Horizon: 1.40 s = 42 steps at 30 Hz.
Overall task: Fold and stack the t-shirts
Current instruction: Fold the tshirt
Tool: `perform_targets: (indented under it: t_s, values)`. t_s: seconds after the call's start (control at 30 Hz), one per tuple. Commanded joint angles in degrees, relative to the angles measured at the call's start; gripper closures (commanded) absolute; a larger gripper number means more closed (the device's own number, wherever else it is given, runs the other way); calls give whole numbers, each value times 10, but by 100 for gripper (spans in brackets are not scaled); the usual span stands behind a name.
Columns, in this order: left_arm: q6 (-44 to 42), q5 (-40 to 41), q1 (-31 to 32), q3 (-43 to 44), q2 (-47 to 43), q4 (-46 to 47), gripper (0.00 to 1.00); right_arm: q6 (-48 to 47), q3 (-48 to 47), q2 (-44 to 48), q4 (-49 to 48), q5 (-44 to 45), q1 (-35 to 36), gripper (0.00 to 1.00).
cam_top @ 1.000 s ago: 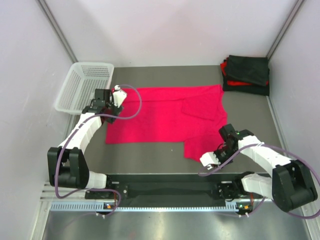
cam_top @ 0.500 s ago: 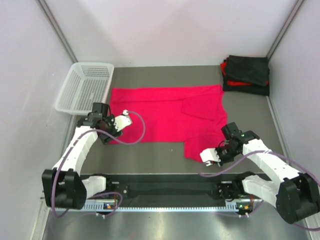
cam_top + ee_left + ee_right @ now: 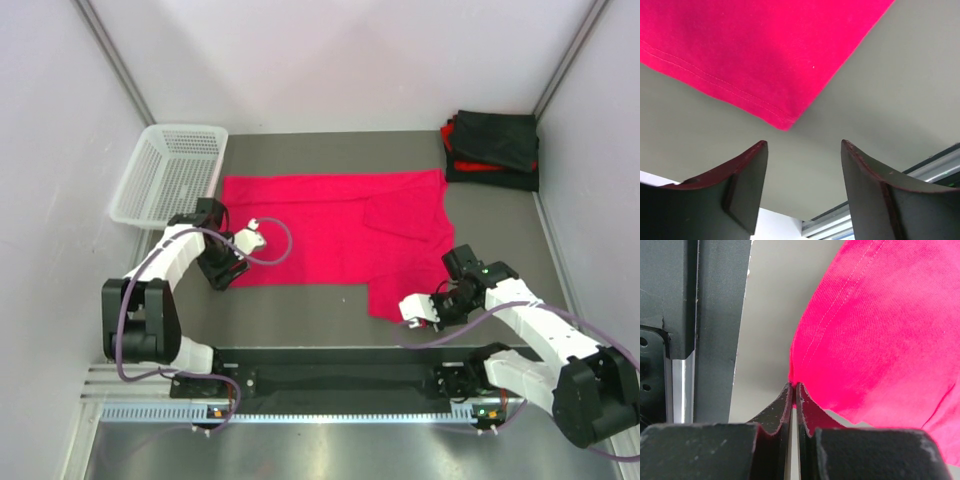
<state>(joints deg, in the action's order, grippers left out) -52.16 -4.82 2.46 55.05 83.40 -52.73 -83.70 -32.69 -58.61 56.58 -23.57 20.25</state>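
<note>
The red t-shirt (image 3: pixel 330 228) lies spread flat on the grey table. My left gripper (image 3: pixel 224 276) is open and empty, low over the table just short of the shirt's near-left corner (image 3: pixel 782 124); the left wrist view shows both fingers (image 3: pixel 747 175) apart over bare table. My right gripper (image 3: pixel 402 312) is shut at the shirt's near-right corner, and the right wrist view shows the fingertips (image 3: pixel 790 390) pressed together on the red hem (image 3: pixel 805 360). Folded black t-shirts (image 3: pixel 492 148), with red showing between them, are stacked at the back right.
A white mesh basket (image 3: pixel 170 172) stands at the back left beside the shirt. A black and metal rail (image 3: pixel 330 375) runs along the near edge, also seen in the right wrist view (image 3: pixel 715 315). Pale walls close in the table.
My left arm has swung from the middle of the shirt's left edge down to its near-left corner, gripper open. The right gripper has stayed at the near-right corner.
</note>
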Motion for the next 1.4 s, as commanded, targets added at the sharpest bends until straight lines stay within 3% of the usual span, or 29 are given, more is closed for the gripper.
perform_targets:
  t_s: [0.0, 0.2, 0.6, 0.73, 0.93, 0.97, 1.0, 1.1, 1.2, 1.37]
  values:
    - [14, 11, -8, -11, 10, 18, 36, 5, -15, 2, 6, -7, 9, 100]
    - [14, 22, -11, -28, 19, 41, 42, 19, -13, -3, -4, -11, 9, 100]
    - [10, 31, -20, -28, 82, 79, 42, 42, -12, -4, -13, -9, 17, 100]
    - [7, 31, -20, -30, 100, 83, 46, 49, -11, -3, -16, -9, 19, 100]
    - [-10, 36, -21, -40, 100, 81, 67, 56, -4, 5, -18, -8, 19, 100]
    - [-14, 39, -21, -42, 101, 82, 71, 57, -3, 7, -20, -8, 19, 100]
    - [-15, 43, -20, -42, 103, 82, 83, 61, -3, 8, -23, -7, 19, 100]
    - [-15, 43, -21, -37, 109, 76, 94, 78, -4, 10, -30, 0, 19, 100]
    - [-15, 43, -21, -26, 112, 72, 100, 106, -16, 16, -38, 1, 9, 100]
    - [-19, 32, -21, 5, 105, 53, 100, 150, -59, 30, -42, -2, -19, 100]
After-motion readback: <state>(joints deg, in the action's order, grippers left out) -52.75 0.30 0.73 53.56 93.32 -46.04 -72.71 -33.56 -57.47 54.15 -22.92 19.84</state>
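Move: The t-shirt's near-left hem corner lies flat beneath the left hand's parted fingers, about 5 cm down, 2 cm to the left and 1 cm ahead. From that hand the shirt's far-left corner is some 22 cm straight ahead, at table height, and the white basket's middle about 22 cm ahead and 11 cm left. From the right hand, still pinching the sleeve end just off the table, the hem corner is roughly 43 cm left, 7 cm ahead and 3 cm lower. The near-left hem corner is what the left hand sinks onto, going down about 4.5 cm and easing some 2 cm left. With its tips down at the table, the part-open fingers shut and pinch the corner. The right hand keeps its grip on the sleeve end and all but holds still, only starting forward and up by about 1 cm at the very end, turning some 10 degrees clockwise. ##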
